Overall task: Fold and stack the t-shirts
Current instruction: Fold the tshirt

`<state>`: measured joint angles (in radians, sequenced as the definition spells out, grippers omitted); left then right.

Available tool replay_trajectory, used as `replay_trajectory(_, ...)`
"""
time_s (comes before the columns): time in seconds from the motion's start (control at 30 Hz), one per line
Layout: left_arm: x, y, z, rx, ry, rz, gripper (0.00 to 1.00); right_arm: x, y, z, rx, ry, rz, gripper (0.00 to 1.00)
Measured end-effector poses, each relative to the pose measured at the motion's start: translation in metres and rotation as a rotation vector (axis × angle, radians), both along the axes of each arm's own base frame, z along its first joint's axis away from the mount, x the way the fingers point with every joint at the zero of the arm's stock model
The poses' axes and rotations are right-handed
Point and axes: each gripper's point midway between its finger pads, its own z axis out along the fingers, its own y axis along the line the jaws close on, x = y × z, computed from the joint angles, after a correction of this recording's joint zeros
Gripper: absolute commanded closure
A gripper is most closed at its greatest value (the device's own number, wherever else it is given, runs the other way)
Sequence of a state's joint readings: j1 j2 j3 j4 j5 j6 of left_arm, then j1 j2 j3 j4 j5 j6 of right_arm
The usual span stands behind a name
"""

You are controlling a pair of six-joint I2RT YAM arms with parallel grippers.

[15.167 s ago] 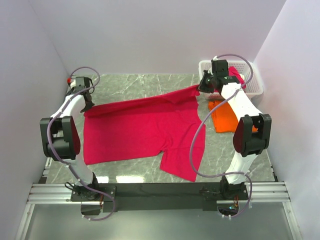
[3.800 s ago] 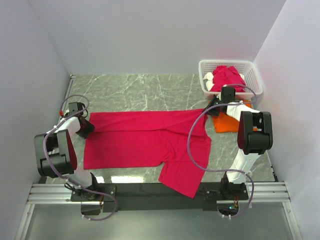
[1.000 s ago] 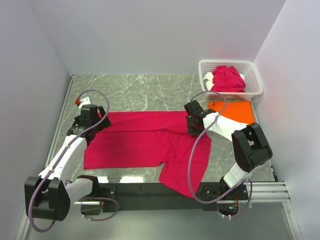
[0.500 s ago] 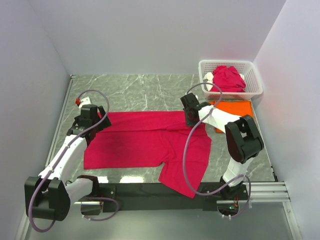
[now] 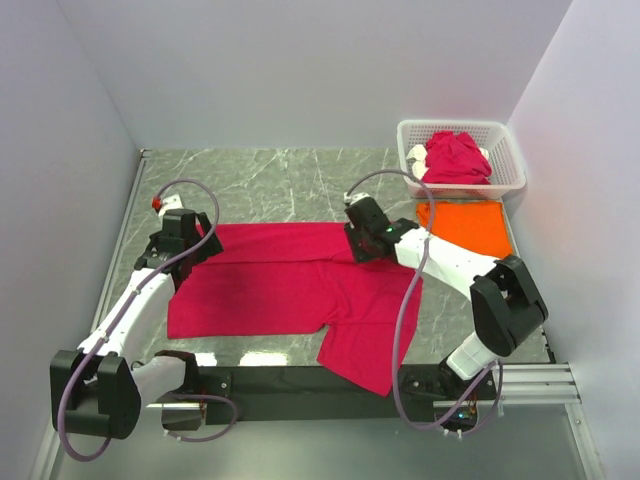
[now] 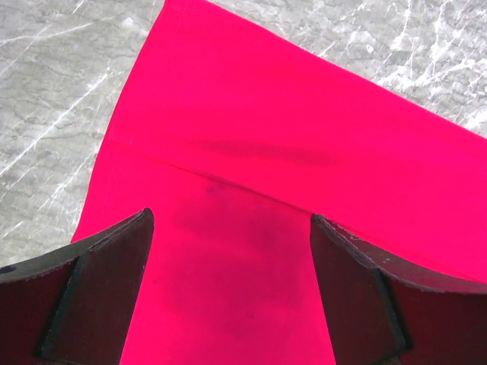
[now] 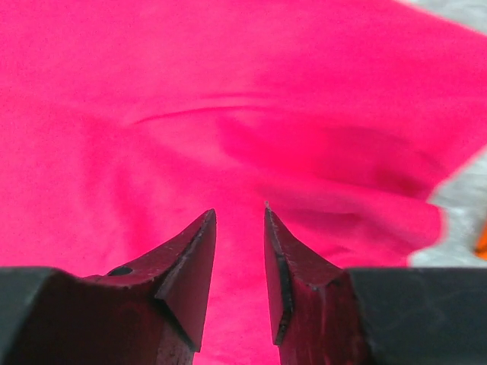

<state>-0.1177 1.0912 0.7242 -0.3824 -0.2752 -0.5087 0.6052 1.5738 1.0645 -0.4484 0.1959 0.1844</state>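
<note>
A crimson-pink t-shirt (image 5: 280,280) lies spread flat across the marble table, with one sleeve reaching toward the near edge. My left gripper (image 5: 197,248) hovers over its upper left corner, open wide, with only flat cloth (image 6: 266,152) showing between the fingers (image 6: 230,217). My right gripper (image 5: 365,250) is over the shirt's upper middle. Its jaws (image 7: 239,209) stand a little apart above rumpled cloth (image 7: 228,91) and hold nothing. An orange t-shirt (image 5: 465,228) lies folded flat at the right.
A white lattice basket (image 5: 510,182) sits in the far right corner with a bunched crimson shirt (image 5: 455,157) inside. Bare marble table (image 5: 290,180) stretches behind the spread shirt. Walls close in on the left, back and right.
My right gripper has swung left, from the shirt's right end near the orange shirt to its upper middle, and its jaws have widened. The left arm has moved too.
</note>
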Motion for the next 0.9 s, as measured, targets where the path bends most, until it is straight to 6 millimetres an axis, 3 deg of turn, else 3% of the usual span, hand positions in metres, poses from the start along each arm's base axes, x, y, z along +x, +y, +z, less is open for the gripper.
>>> replay_trajectory(0.2,0.000,0.000,0.000,0.000,0.000,0.000,0.11,-0.015,0.019,-0.016,-0.022,0.042,0.068,0.60)
replay_trajectory(0.5,0.000,0.000,0.000,0.001,0.000,0.001,0.11,-0.017,0.010,-0.050,-0.110,0.111,0.049,0.60)
replay_trajectory(0.9,0.000,0.000,0.000,0.002,0.000,0.002,0.11,-0.007,0.001,-0.060,-0.180,0.090,0.011,0.62)
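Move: The red t-shirt's loose fold edge lies roughly straight below the right hand, about 7 cm down. From that hand the folded orange shirt lies some 20 cm to the right and 6 cm ahead, and the basket some 20 cm to the right and 20 cm ahead, both a little lower than the hand. From the left hand, the fold edge is about 28 cm to the right, roughly level with it, 10 cm down. The right hand swings briefly left and back, then sinks about 6 cm to the fold edge, fingers part-open. ##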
